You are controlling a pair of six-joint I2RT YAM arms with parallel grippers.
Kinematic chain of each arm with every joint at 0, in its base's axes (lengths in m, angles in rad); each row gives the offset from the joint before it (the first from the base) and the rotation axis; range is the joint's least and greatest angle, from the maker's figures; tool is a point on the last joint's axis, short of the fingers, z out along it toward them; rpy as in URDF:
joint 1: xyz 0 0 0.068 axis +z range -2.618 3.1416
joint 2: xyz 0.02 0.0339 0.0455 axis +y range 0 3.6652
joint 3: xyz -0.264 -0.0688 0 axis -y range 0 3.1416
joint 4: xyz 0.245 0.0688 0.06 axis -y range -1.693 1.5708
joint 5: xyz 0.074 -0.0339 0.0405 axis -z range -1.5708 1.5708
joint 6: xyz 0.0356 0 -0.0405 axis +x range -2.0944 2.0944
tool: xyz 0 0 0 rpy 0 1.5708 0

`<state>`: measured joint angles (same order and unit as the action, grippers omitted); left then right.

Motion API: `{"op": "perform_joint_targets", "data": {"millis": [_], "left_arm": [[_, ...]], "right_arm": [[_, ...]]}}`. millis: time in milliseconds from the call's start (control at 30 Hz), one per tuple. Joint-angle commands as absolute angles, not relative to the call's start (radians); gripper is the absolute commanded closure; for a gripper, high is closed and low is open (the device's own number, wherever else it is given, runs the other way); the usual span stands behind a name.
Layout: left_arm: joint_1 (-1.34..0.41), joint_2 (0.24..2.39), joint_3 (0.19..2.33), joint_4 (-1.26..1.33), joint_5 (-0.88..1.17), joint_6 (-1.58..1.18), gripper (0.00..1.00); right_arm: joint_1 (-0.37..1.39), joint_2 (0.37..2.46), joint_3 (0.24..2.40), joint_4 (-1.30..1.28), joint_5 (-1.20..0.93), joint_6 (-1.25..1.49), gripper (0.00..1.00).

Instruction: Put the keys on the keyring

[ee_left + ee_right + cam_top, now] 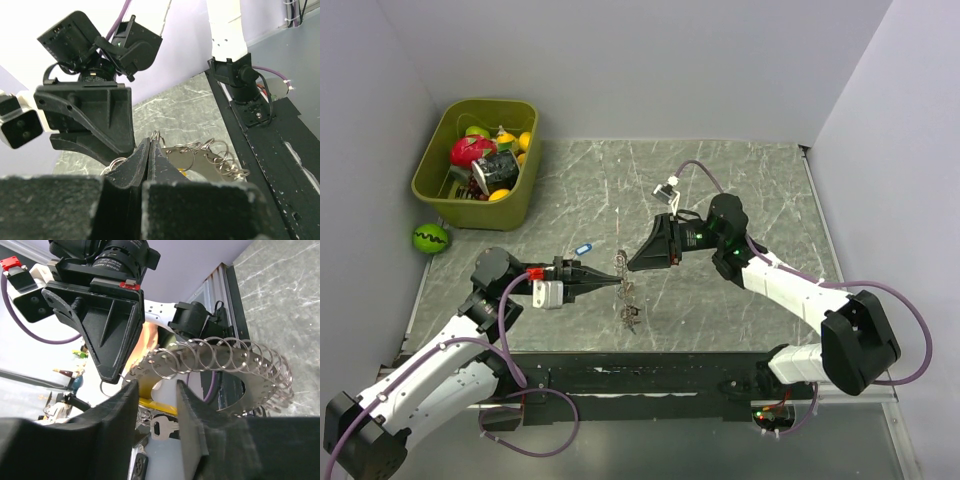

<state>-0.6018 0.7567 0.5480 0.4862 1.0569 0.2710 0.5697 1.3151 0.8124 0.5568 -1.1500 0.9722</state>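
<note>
The keyring (624, 283) hangs in the air between both grippers. It is a flat metal loop (235, 371) edged with several small wire rings (212, 152). My left gripper (151, 143) is shut on one of those rings at the loop's edge. A silver key (167, 428) with a yellow tag (159, 407) dangles below the loop, and more keys (631, 318) hang at the bottom. My right gripper (156, 386) is open right next to the loop, with its fingers (191, 415) either side of the hanging key and touching nothing. A blue-tagged key (584, 249) lies on the table.
A green bin (448, 190) full of toy fruit and a can stands at the back left. A green ball (430, 237) lies beside it. A black strip (650, 375) runs along the table's near edge.
</note>
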Motion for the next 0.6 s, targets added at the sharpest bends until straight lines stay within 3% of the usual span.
{"op": "perform_joint_targets", "data": {"millis": [0, 233, 300, 567], "left_arm": [[-0.603, 0.753, 0.589, 0.492, 1.075, 0.31, 0.99], [-0.603, 0.752, 0.63, 0.368, 1.088, 0.379, 0.99], [-0.603, 0.75, 0.63, 0.367, 1.091, 0.383, 0.99], [-0.603, 0.765, 0.643, 0.351, 1.127, 0.387, 0.99]], "right_arm": [[0.571, 1.308, 0.834, 0.61, -1.175, 0.979, 0.51], [0.568, 1.281, 0.853, 0.513, -1.166, 0.921, 0.3], [0.568, 1.276, 0.876, 0.397, -1.152, 0.856, 0.3], [0.568, 1.307, 0.899, 0.339, -1.138, 0.851, 0.32]]}}
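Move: The keyring, already pinched at its upper edge by the left fingers, has its middle about 3 cm back, 2 cm left and 3 cm below the right hand; from the left hand it is level fore and aft, about 1 cm right and 3 cm down. The silver key on its coil lies some 2 cm back, 2 cm left and 4 cm below the right hand. The blue key on the table is about 10 cm ahead, 10 cm left and 25 cm below the right hand. The keyring stays pinched in the shut left fingers and is lowered a little over 1 cm. Beside it the right hand, fingers pointing left, first holds its place while its half-open fingers spread clearly wider around the line of the silver key, then sinks about 1.5 cm alongside the coil, tipping some 5 degrees; no new grip is taken. ##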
